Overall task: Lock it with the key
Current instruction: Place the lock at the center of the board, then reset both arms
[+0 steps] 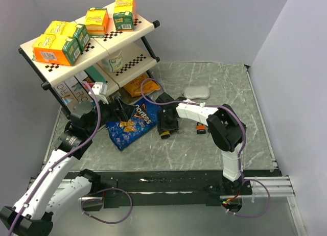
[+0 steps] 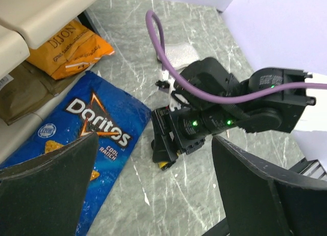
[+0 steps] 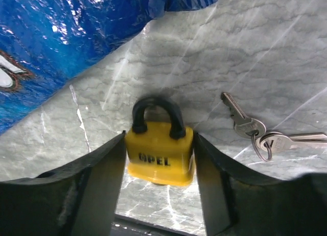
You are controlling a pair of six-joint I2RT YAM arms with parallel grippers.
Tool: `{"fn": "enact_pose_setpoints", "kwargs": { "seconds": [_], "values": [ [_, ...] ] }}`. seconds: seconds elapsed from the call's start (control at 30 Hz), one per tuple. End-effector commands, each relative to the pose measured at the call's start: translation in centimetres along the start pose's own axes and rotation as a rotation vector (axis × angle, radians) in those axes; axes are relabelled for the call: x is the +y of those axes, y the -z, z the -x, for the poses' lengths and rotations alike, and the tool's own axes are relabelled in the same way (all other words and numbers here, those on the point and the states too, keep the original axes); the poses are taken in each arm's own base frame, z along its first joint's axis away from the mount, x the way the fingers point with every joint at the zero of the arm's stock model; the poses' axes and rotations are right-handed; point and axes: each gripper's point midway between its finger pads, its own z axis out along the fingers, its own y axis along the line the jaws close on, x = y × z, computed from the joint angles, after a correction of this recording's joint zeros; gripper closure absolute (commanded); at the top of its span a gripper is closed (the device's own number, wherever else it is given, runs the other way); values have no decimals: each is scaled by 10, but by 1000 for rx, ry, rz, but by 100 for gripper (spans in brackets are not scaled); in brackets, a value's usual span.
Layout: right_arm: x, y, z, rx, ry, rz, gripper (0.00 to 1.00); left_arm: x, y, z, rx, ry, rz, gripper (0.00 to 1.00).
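Observation:
A yellow padlock (image 3: 159, 153) with a black shackle sits between my right gripper's (image 3: 159, 140) fingers, which lie against both sides of its body just above the marble table. In the top view that gripper (image 1: 166, 127) points down at mid-table, with a bit of yellow (image 1: 165, 136) under it. The key (image 3: 255, 134), a pair of silver keys on a small ring, lies flat on the table just right of the padlock, untouched. My left gripper (image 2: 153, 195) hangs wide open above the table beside the chip bag, holding nothing.
A blue Doritos bag (image 1: 130, 124) lies left of the padlock. A two-tier shelf (image 1: 130, 29) with juice cartons stands at the back left, an orange chip bag (image 2: 66, 49) under it. A small dark and orange object (image 1: 201, 128) and a grey pouch (image 1: 196, 92) lie to the right.

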Motion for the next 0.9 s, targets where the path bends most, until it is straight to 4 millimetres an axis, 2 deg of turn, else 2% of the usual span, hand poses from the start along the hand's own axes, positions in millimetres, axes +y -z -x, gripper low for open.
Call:
{"fn": "enact_pose_setpoints", "kwargs": {
  "seconds": [0.0, 0.1, 0.2, 0.27, 0.3, 0.33, 0.4, 0.43, 0.47, 0.5, 0.6, 0.7, 0.73, 0.8, 0.83, 0.87],
  "values": [
    [3, 3, 19, -64, -22, 3, 30, -5, 4, 6, -7, -24, -22, 4],
    [8, 13, 27, -94, -5, 20, 23, -7, 5, 6, 2, -36, -32, 4],
    [15, 30, 37, -138, 13, 51, 20, -13, 6, 2, 50, -80, -70, 4],
    [21, 49, 45, -186, 37, 77, 16, -12, 5, -11, 135, -95, -75, 4],
    [21, 56, 50, -210, 48, 86, 14, -17, 6, -5, 139, -104, -87, 4],
    [26, 74, 56, -255, 60, 117, 12, -18, 7, -5, 154, -121, -94, 4],
    [25, 92, 67, -304, 97, 145, 7, -26, 10, -12, 222, -136, -143, 4],
    [26, 110, 73, -350, 110, 169, 6, -28, 11, -17, 257, -169, -173, 4],
    [24, 120, 78, -380, 135, 173, 0, -38, 11, -21, 303, -174, -234, 4],
    [21, 130, 81, -409, 143, 182, 0, -37, 14, -32, 370, -169, -240, 4],
    [7, 185, 98, -589, 192, 214, 0, -35, 10, -49, 498, -171, -265, 4],
    [-8, 221, 111, -735, 278, 216, 0, -34, 1, -57, 572, -177, -293, 4],
    [-13, 241, 107, -781, 296, 227, 0, -32, -2, -60, 592, -161, -277, 4],
    [-34, 258, 108, -816, 315, 195, 0, -23, -19, -59, 613, -146, -219, 4],
    [-42, 273, 104, -847, 321, 189, 0, -21, -24, -58, 618, -141, -204, 4],
    [-58, 281, 105, -868, 319, 151, 0, -19, -33, -55, 626, -151, -199, 4]
  ]
}}
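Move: The yellow lock lies on the board right between the right hand's parting fingers, its middle about 1 cm below the hand point. The small keys are some 5 cm to the right of it and 1 cm farther out, the orange lock about 16 cm to its right and 2 cm farther out, and the Doritos bag's middle about 13 cm to its left and 5 cm out. From the left hand the yellow lock is some 15 cm to the right, 2 cm ahead and 29 cm down. Almost in place at first, the right fingers spread from part-open to fully wide beside the yellow lock; then the hand climbs fast, about 25 cm up, drifting right and a little forward, its fingers swinging up and outward some 45 degrees. The empty left hand, still open, sinks and goes right about 5 cm each, turning clockwise and tipping down towards the lock. ##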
